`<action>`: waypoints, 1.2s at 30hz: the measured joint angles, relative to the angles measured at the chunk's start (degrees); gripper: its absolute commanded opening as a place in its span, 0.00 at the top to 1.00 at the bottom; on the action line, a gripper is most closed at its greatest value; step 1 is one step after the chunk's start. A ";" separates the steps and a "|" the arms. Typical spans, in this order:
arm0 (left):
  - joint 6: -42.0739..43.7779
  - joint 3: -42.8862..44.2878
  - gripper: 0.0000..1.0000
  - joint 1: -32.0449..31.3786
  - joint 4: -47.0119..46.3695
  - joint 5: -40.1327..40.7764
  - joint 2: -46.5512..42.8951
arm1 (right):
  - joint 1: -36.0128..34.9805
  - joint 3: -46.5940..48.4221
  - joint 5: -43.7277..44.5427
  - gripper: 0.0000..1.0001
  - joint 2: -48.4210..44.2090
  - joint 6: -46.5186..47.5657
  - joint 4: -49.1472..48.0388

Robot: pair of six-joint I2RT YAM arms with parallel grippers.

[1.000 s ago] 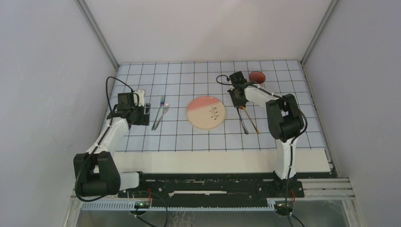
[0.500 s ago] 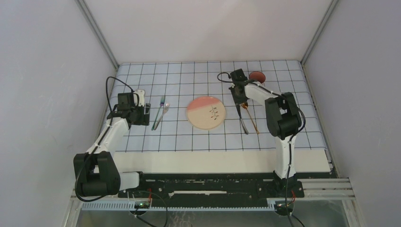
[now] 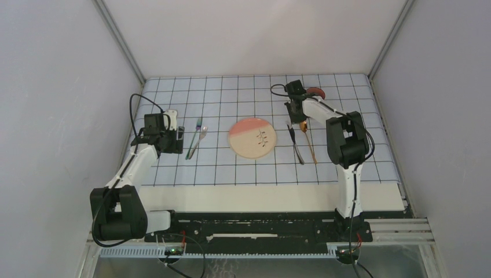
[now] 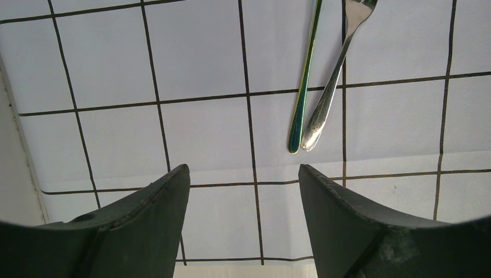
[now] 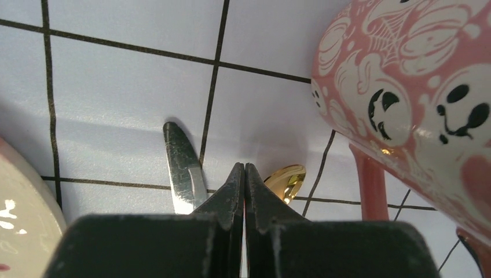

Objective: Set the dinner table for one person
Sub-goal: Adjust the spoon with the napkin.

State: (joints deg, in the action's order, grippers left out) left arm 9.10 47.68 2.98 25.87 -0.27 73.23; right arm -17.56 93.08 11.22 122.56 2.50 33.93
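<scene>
The cream dinner table carries a pale-blue gridded cloth. A pink-and-cream plate lies mid-cloth. Left of it lie a green-gold fork and a silver fork, side by side. My left gripper hangs open just short of their handle ends, holding nothing. Right of the plate lie a knife and a gold spoon. My right gripper is shut and empty above their far tips. A pink Halloween mug stands close on its right.
The cloth ends short of the table's near edge, leaving a bare cream strip. Grey walls and slanted metal posts close in the table on three sides. The plate's rim shows low at the left in the right wrist view.
My right gripper has drawn back from over the knife and spoon, toward the far side and the mug, staying shut. The left arm has not moved.
</scene>
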 measured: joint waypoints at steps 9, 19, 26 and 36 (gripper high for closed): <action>0.02 0.00 0.26 0.00 0.02 0.02 0.00 | 0.44 -0.72 -1.44 1.00 -0.68 -0.26 0.70; 0.00 0.00 0.26 0.00 0.00 0.00 0.00 | 1.01 -7.48 -1.62 0.86 -16.46 1.53 0.20; 0.00 0.00 0.26 0.00 0.00 0.00 0.00 | 2.25 -0.74 -1.44 0.71 -17.07 7.76 1.03; 0.02 0.00 0.25 0.00 0.00 0.04 0.00 | 4.85 11.45 -1.01 0.64 -4.94 13.16 4.63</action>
State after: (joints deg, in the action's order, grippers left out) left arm 9.13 47.68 2.98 25.87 -0.23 73.23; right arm -12.71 104.53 10.22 117.62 15.66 38.57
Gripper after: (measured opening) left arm 0.750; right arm 0.356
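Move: The mug stands about 7 cm ahead of the right hand and 5 cm to its right, its middle some 4 cm higher than the closed fingertips. The spoon's bowl sits right beside those tips; its middle is roughly 9 cm back and 2 cm right. The knife's middle is about 9 cm back and 3 cm left, the plate's 7 cm back and 20 cm left. From the left hand the mug is some 22 cm ahead and 55 cm right. The right fingertips, at first close against the spoon's bowl, come free of it: the hand backs off about 3 cm, then climbs nearly 14 cm. On the way up it swings forward and somewhat right to the mug, its fingers tipping outward some 15 degrees and parting to about a third, then sinks about 3 cm with the open tips at the mug's near-left rim. ##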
